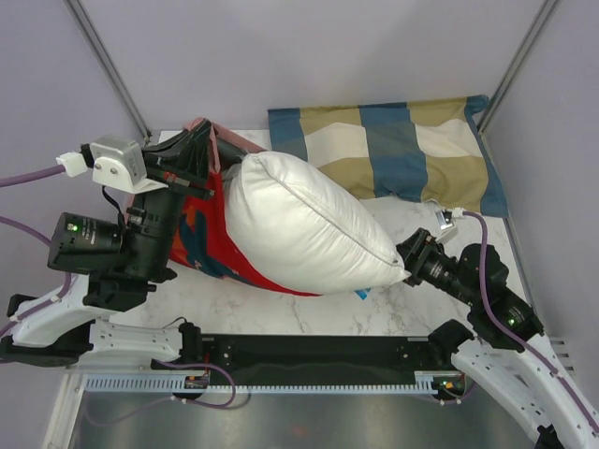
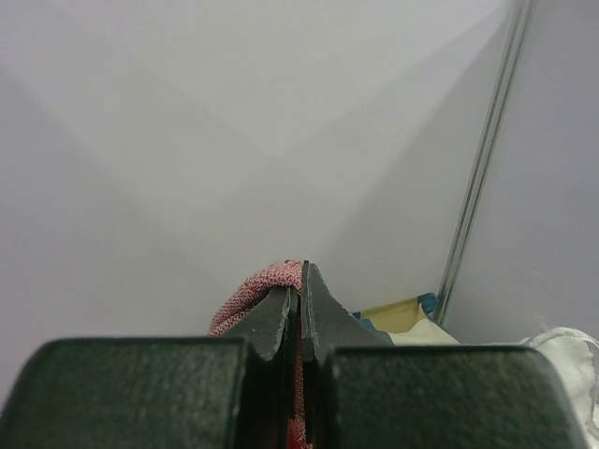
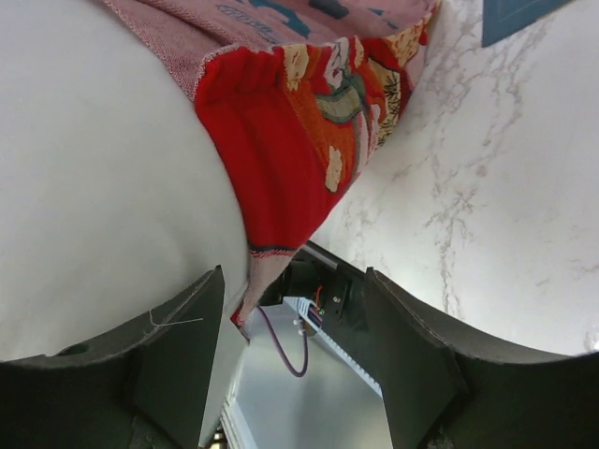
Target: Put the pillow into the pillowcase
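The plump white pillow [image 1: 309, 224] lies slanted across the table, its left end sitting in the mouth of the red printed pillowcase [image 1: 198, 241]. My left gripper [image 1: 204, 133] is shut on the pillowcase's dull pink edge [image 2: 253, 295] and holds it raised at the pillow's far left. My right gripper [image 1: 408, 258] stands open at the pillow's right corner. In the right wrist view the pillow [image 3: 94, 187] bulges against one of the gripper's fingers [image 3: 187, 323], and the pillowcase [image 3: 299, 140] hangs beyond the right gripper [image 3: 295, 290]. Nothing sits between those jaws.
A blue, tan and cream checked cloth [image 1: 393, 150] lies at the back right against the wall. A small blue tag [image 1: 363, 293] lies on the marble table [image 1: 271, 313] by the pillow's near edge. Grey walls with corner posts [image 2: 482, 168] enclose the space.
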Controlling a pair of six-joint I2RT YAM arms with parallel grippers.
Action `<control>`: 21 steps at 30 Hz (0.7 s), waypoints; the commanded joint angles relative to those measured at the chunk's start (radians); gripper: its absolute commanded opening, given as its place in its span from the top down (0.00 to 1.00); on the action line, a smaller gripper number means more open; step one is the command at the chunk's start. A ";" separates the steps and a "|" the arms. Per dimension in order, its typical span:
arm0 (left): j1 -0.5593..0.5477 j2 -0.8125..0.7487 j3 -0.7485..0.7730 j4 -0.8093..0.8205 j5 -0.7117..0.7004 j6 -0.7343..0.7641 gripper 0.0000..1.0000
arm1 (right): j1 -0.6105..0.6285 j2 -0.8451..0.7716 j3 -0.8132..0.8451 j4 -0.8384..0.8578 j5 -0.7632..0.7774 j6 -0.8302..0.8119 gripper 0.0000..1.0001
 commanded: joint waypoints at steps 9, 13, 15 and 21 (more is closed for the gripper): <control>0.003 0.007 0.076 0.128 0.084 0.032 0.98 | 0.002 0.117 0.016 0.196 -0.089 0.038 0.30; 0.003 0.013 0.084 0.128 0.090 0.035 0.98 | 0.009 0.137 -0.030 0.278 -0.089 0.056 0.31; 0.003 0.017 0.090 0.126 0.090 0.032 0.98 | 0.027 0.169 -0.038 0.295 -0.083 0.058 0.31; 0.006 0.031 0.111 0.120 0.092 0.032 0.98 | 0.157 0.250 -0.044 0.376 0.005 0.058 0.31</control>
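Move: The pillow's plump middle lies about 15 cm to the left of the open right gripper, some 4 cm farther out and a little lower. The pillowcase hangs about 28 cm to the right gripper's left, 2 cm farther out and 6 cm lower; the checked cloth lies some 33 cm ahead, 3 cm right and 27 cm down. From the left gripper, which holds the pillowcase, the pillow is roughly 12 cm right, level front to back, and 33 cm below. Push the right gripper about 5 cm to the left and slightly forward into the pillow's right end, fingers staying open and the near finger bearing on the fabric, turning the hand some 5 degrees counter-clockwise; rise barely at first, then sink back as the push quickens. Keep the left gripper shut on the pillowcase, holding it high and nearly still. ##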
